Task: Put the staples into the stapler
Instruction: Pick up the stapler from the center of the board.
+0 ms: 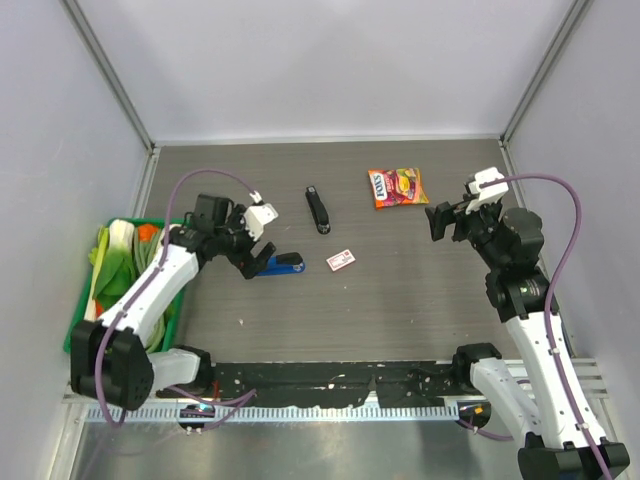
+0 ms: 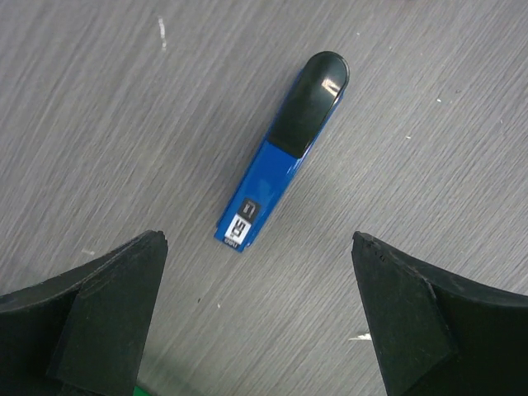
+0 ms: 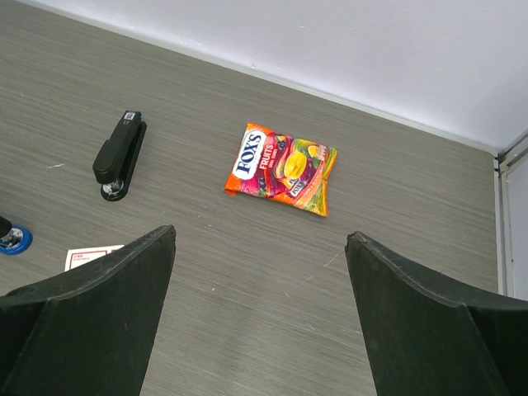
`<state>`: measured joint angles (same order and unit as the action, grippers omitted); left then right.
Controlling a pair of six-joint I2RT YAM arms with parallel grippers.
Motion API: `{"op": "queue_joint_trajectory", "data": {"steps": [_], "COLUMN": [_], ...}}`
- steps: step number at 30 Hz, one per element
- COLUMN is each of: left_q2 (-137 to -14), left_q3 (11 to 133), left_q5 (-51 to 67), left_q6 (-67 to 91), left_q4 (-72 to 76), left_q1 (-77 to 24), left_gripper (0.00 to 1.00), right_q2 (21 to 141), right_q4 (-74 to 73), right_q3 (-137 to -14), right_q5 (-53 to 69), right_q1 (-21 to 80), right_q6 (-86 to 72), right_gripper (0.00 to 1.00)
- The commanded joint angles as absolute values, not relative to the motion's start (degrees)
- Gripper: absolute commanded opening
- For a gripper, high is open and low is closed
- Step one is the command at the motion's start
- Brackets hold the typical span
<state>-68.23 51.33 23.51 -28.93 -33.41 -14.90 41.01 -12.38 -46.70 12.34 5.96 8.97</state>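
Observation:
The slim black stapler (image 1: 318,210) lies flat at the table's middle back, also in the right wrist view as the stapler (image 3: 118,155) at upper left. The staples themselves are hidden; a small white-and-red box (image 1: 340,260) lies closed in front of the stapler, and that box (image 3: 92,256) shows at the left edge of the right wrist view. My left gripper (image 1: 254,258) hovers open over a blue-and-black stapler (image 2: 285,153), with nothing between the jaws of the left gripper (image 2: 257,239). My right gripper (image 1: 448,228) is raised at the right, open and empty, with the right gripper (image 3: 260,235) facing sideways across the table.
An orange snack bag (image 1: 397,187) lies at the back right, ahead of the right gripper. A green basket (image 1: 75,325) holding vegetables stands at the left edge beside the left arm. Grey walls close in the table on three sides.

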Motion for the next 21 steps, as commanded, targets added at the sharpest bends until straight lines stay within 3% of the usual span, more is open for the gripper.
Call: {"op": "queue_joint_trajectory", "data": {"steps": [1,21], "left_q2": [-72.94,-91.05], "left_q3": [56.24,64.95], "left_q5": [24.08,26.72], "left_q6": [-34.27,-45.35], "left_q4": [-34.54,-38.32], "left_q1": [-17.66,-21.09], "left_gripper": [1.0,1.0], "right_q2": [41.13,43.68], "right_q4": [-11.51,-12.75], "right_q3": [-46.58,-47.11], "right_q5": [12.3,11.87], "right_q1": [6.24,7.21], "right_q6": [10.11,11.69], "right_gripper": [0.89,0.89]}}
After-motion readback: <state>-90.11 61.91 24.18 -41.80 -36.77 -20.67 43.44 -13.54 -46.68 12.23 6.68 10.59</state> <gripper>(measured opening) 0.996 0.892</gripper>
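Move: The blue stapler lies about 3 cm ahead of the left hand, 4 cm to its right and 12 cm below. From that stapler, the staple box is some 16 cm right and 1 cm farther out; the black stapler is roughly 11 cm right and 15 cm farther out. From the right hand, the blue stapler is about 38 cm left, 2 cm ahead and 29 cm below. The open left hand sinks over 5 cm towards the blue stapler, easing right and forward, turning some 15 degrees clockwise. ##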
